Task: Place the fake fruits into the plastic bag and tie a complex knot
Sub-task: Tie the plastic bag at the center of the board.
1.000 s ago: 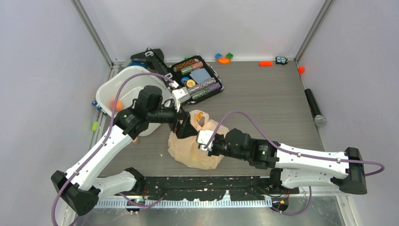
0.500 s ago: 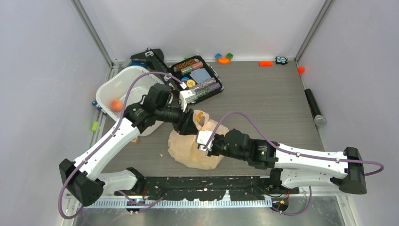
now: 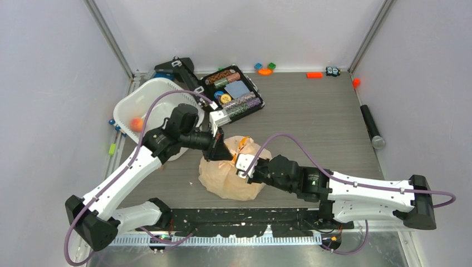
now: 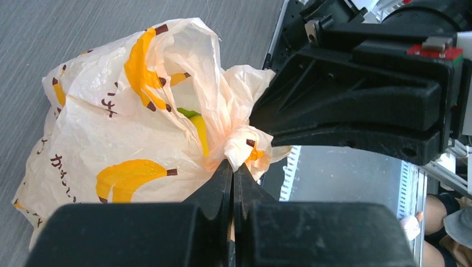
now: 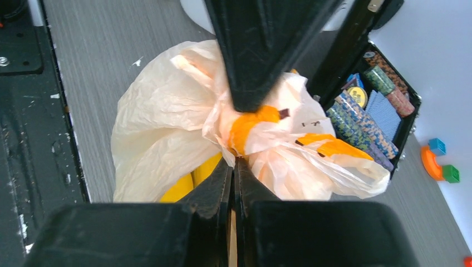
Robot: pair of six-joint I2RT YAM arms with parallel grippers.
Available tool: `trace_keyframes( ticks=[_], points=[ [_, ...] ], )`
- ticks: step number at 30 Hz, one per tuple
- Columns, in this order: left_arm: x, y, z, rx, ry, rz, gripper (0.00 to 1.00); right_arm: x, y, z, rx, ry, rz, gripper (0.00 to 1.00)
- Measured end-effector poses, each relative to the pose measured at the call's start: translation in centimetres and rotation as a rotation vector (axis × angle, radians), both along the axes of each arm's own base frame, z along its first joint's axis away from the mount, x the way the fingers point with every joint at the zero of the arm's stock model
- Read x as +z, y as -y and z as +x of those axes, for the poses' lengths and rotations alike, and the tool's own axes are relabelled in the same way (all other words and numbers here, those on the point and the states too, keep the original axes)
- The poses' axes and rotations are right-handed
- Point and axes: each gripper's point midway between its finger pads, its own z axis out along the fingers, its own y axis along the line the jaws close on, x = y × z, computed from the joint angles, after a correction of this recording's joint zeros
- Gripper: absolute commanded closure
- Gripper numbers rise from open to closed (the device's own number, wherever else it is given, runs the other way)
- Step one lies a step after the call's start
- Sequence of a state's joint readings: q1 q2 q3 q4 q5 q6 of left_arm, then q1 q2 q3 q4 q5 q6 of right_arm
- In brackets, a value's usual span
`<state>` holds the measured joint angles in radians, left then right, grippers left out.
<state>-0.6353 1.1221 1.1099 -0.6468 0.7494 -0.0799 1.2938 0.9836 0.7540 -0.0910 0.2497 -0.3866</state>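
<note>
The plastic bag [image 3: 231,178], pale peach with yellow banana prints, lies bulging near the table's front middle. Its top is gathered into a twisted neck [image 4: 242,144]. My left gripper [image 4: 234,165] is shut on this neck from the left. My right gripper [image 5: 234,161] is shut on the same neck [image 5: 245,125] from the opposite side, tip to tip with the left. Yellow fake fruits [image 5: 183,186] show through the film, and a green and yellow bit [image 4: 196,123] shows at the bag's mouth. In the top view both grippers, left [image 3: 226,154] and right [image 3: 240,164], meet over the bag.
A white tub [image 3: 146,92] stands at the back left with a small orange round thing [image 3: 136,123] inside. An open black case of poker chips [image 3: 234,94] sits behind the bag. Small coloured blocks [image 3: 265,69] lie along the back wall. A black cylinder [image 3: 372,127] lies at the right.
My left gripper moved in to the bag's gathered top and went from wide open to shut on it. The right gripper kept its grip and barely moved.
</note>
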Motion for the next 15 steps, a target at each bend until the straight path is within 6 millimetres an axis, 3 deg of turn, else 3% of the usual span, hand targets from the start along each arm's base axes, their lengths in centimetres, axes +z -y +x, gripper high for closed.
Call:
trace_keyframes(
  ticks=[3, 6, 9, 15],
  points=[
    [0.1, -0.1, -0.3, 0.019, 0.017, -0.035, 1.00, 0.5, 0.4, 0.5, -0.042, 0.011, 0.017, 0.85],
    [-0.1, -0.2, -0.5, 0.058, 0.042, -0.083, 1.00, 1.0, 0.8, 0.7, -0.080, -0.001, 0.048, 0.62],
    [-0.2, -0.5, -0.6, 0.109, 0.078, -0.127, 1.00, 1.6, 1.6, 0.7, -0.114, -0.036, 0.086, 0.46],
    [-0.1, -0.8, -0.2, 0.225, 0.197, -0.219, 1.00, 4.6, 3.1, -0.5, -0.164, -0.185, 0.299, 0.40]
  ],
)
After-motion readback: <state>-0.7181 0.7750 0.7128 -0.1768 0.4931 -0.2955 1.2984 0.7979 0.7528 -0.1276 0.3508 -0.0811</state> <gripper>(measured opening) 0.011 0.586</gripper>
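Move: At the bag's gathered neck the two hands nearly meet: the twisted knot sits right at the left fingertips, and from the right hand it is about 3 cm left and 2 cm higher. Counted from the left hand, the fruit-filled bag body lies some 10 cm below and 4 cm back; the open black case about 24 cm ahead, straight out, and the white basket 15 cm ahead and 29 cm left, both roughly 17 cm down. Opening its fingers to a little over half, the right hand lets go of the bag film it was pinching by the knot and backs off up and to the right, about 5 cm up and 3 cm sideways, rolling some 20 degrees. The left keeps its pinch on the neck almost in place, its fingers swinging forward and levelling by about 20 degrees. ##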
